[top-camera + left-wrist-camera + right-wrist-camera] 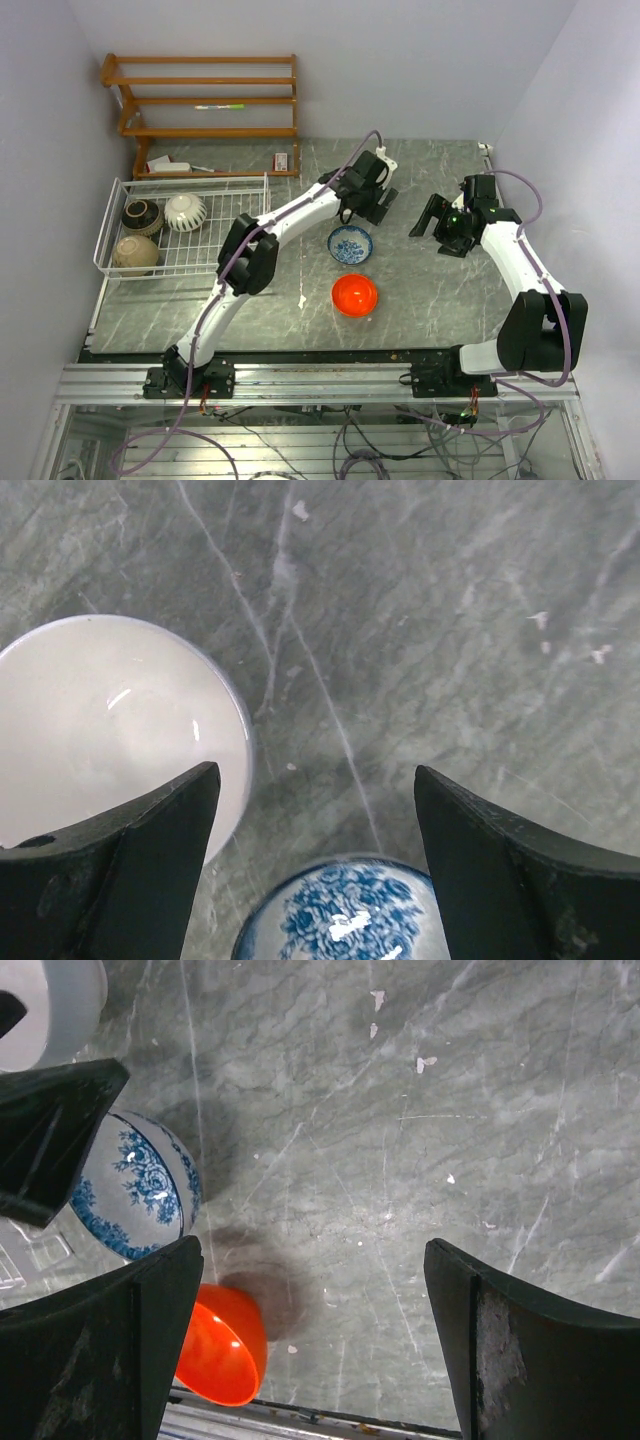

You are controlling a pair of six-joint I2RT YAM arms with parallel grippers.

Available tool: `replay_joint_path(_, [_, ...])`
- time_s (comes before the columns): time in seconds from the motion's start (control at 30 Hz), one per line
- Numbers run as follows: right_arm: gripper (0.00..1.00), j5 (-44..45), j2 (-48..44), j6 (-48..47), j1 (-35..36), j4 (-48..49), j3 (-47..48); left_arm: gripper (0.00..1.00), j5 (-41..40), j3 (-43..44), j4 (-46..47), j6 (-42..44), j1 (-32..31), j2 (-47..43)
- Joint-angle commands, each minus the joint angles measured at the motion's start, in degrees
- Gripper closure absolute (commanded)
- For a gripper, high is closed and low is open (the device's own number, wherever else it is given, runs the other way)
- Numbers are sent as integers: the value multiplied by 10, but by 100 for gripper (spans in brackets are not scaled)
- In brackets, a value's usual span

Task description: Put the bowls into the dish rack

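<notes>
The white wire dish rack (240, 225) stands at the table's left and holds a dark striped bowl (142, 215), a pale ribbed bowl (185, 211) and a tan bowl (135, 254). A blue-and-white bowl (350, 244) (345, 915) (135, 1195) and an orange-red bowl (354, 295) (215, 1350) sit mid-table. My left gripper (370, 195) (317, 780) is open just beyond the blue-and-white bowl, its left finger over the rim of a plain white bowl (110, 730) (55, 1010), with bare table between the jaws. My right gripper (430, 215) (314, 1245) hangs open and empty over bare table to the right.
A wooden slatted shelf (205, 100) stands against the back wall behind the rack, with small items on its lowest level. The table's front edge and a metal rail (320, 380) run below the orange-red bowl. Walls close in on the left and right.
</notes>
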Motion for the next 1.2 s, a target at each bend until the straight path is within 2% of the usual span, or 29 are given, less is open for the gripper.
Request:
replay_joint_path(0.0, [7, -12, -11, 0, -7, 4, -8, 11, -45, 36, -2, 27, 2, 35])
replay_joint_path(0.2, [7, -16, -4, -1, -8, 5, -8, 13, -58, 53, -7, 42, 4, 68])
replay_joint_path(0.3, [7, -13, -2, -2, -9, 4, -7, 23, -57, 37, -2, 40, 4, 67])
replay_joint_path(0.43, [7, -11, -2, -3, -11, 5, -11, 40, -76, 4, 18, 40, 4, 53])
replay_joint_path(0.6, [8, -11, -1, -4, -12, 5, -15, 61, -89, 13, 3, 49, 4, 62])
replay_joint_path(0.63, [8, -10, -1, -4, -12, 4, -15, 67, -90, 18, -4, 51, 4, 67])
replay_joint_path(0.7, [8, -10, -1, -4, -12, 3, -13, 87, -94, 18, -7, 52, 4, 70])
replay_joint_path(0.73, [8, -10, -1, -4, -12, 3, -12, 92, -96, 16, -7, 51, 5, 67])
replay_joint_path(0.87, [8, -10, -1, -3, -13, 2, -10, 93, -100, 15, -5, 48, 4, 47])
replay_joint_path(1.03, [8, -14, -3, -2, -13, 4, -13, 93, -86, 69, -25, 32, 8, 1])
replay_joint_path(1.1, [8, -15, -5, -3, -13, 3, -15, 93, -61, 77, -27, 5, 20, -40])
replay_joint_path(1.17, [9, -18, -7, -3, -13, 4, -16, 93, -18, 43, -4, -36, 44, -93])
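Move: The white bowl's middle lies about 5 cm ahead of the open left hand, 7 cm to its left and some 8 cm below. The blue-patterned bowl stands roughly 6 cm back and 5 cm left of that hand, and the orange bowl about 18 cm back and 4 cm left, both similarly low. For the idle right hand, the white bowl is around 10 cm ahead, 22 cm left and 9 cm below. Downward first: the left hand sinks about 6 cm onto the right-hand rim of the white bowl, edging a little forward and left and rolling some 10 degrees so its left side rises. Near the bottom the fingers close, one inside the bowl and one outside, pinching the rim; then the hand starts back up, by about 2 cm. ##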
